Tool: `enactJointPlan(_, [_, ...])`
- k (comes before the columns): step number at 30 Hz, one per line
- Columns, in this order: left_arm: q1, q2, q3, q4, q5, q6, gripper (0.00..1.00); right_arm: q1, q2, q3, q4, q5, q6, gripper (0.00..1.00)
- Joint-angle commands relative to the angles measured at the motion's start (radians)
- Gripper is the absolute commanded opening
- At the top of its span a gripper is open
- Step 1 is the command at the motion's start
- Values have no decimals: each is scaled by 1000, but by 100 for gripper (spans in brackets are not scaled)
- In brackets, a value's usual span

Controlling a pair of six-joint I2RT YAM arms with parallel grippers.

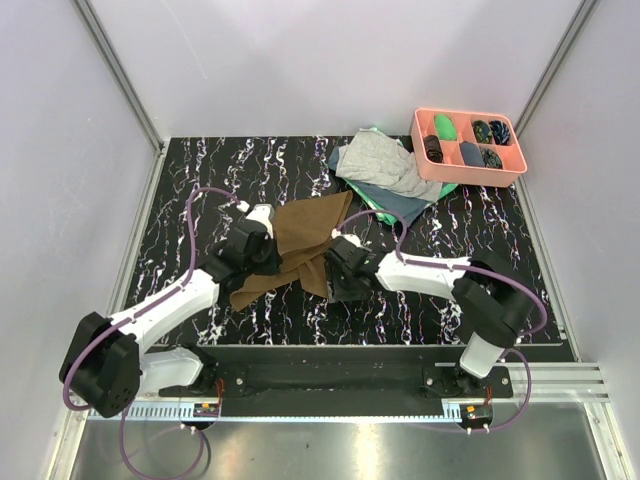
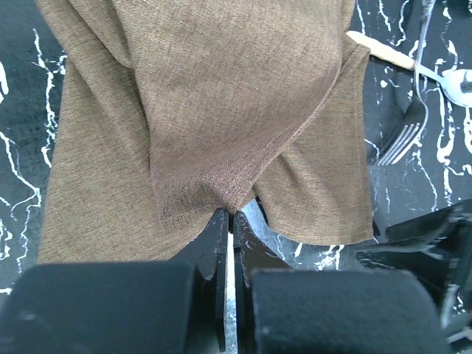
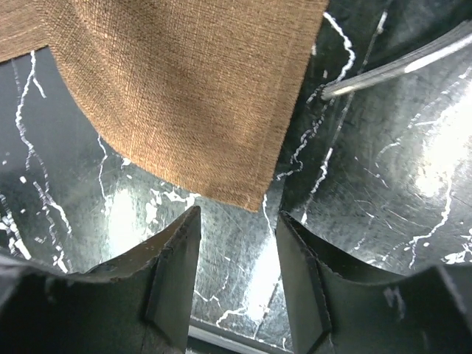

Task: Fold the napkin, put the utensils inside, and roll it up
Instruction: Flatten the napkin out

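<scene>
The brown napkin (image 1: 305,235) lies rumpled and partly folded over itself on the black marbled table. My left gripper (image 2: 230,212) is shut on a bunched fold of the napkin (image 2: 221,110) at its near edge; from above, the left gripper (image 1: 272,255) sits at the cloth's left side. My right gripper (image 3: 237,217) stands open, with a free corner of the napkin (image 3: 192,96) just ahead of its tips and nothing between them; from above, the right gripper (image 1: 332,268) is at the cloth's right side. In the left wrist view a fork (image 2: 405,136) and a pale-handled spoon (image 2: 380,48) lie right of the cloth.
A salmon compartment tray (image 1: 470,176) with small dark and green items stands at the back right. Beside it is a pile of grey cloth (image 1: 385,160) over green and dark blue cloths. A silver utensil handle (image 3: 398,70) lies ahead of my right gripper.
</scene>
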Motion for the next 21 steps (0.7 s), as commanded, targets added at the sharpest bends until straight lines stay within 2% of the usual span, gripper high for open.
enactJointPlan(1, [10,-33,-9,67,57,20,0,29,49,76,-74,79,5,53])
enactJointPlan(9, [22,-43,-18,87,72,20,0,42,158,179,-192,169,-24,47])
enactJointPlan(12, [33,-37,-18,94,73,18,0,43,191,198,-213,168,-26,37])
enactJointPlan(13, [39,-37,-18,96,73,17,0,43,196,201,-220,168,-25,30])
enactJointPlan(16, [59,-32,-23,113,109,11,0,45,202,190,-226,168,-20,15])
enactJointPlan(17, [68,-32,-23,124,127,8,0,45,199,187,-227,169,-20,6])
enactJointPlan(18, [76,-27,-20,131,138,-3,0,45,194,184,-227,171,-20,1])
enactJointPlan(21, [122,-20,-3,160,187,-24,0,43,162,190,-246,201,-38,0])
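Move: The right fingers hang about half open just short of the napkin's near right corner, which lies some 2 cm ahead, in line left to right and about 1 cm lower. From this hand the fork is roughly 10 cm ahead and 5 cm right, the spoon 13 cm ahead and 7 cm right, both flat on the table. For the left hand, already pinching a raised fold, that corner is some 10 cm right, 5 cm back and 9 cm below. The right hand creeps forward about 1.5 cm and sinks about 1 cm onto the napkin's near right corner, rolling some 10 degrees so that its left side dips, while its fingers shut from about half open and pinch the cloth just beside the corner. The left hand keeps its closed pinch on the raised fold and only eases about 1 cm forward and 1 cm up, late on. ##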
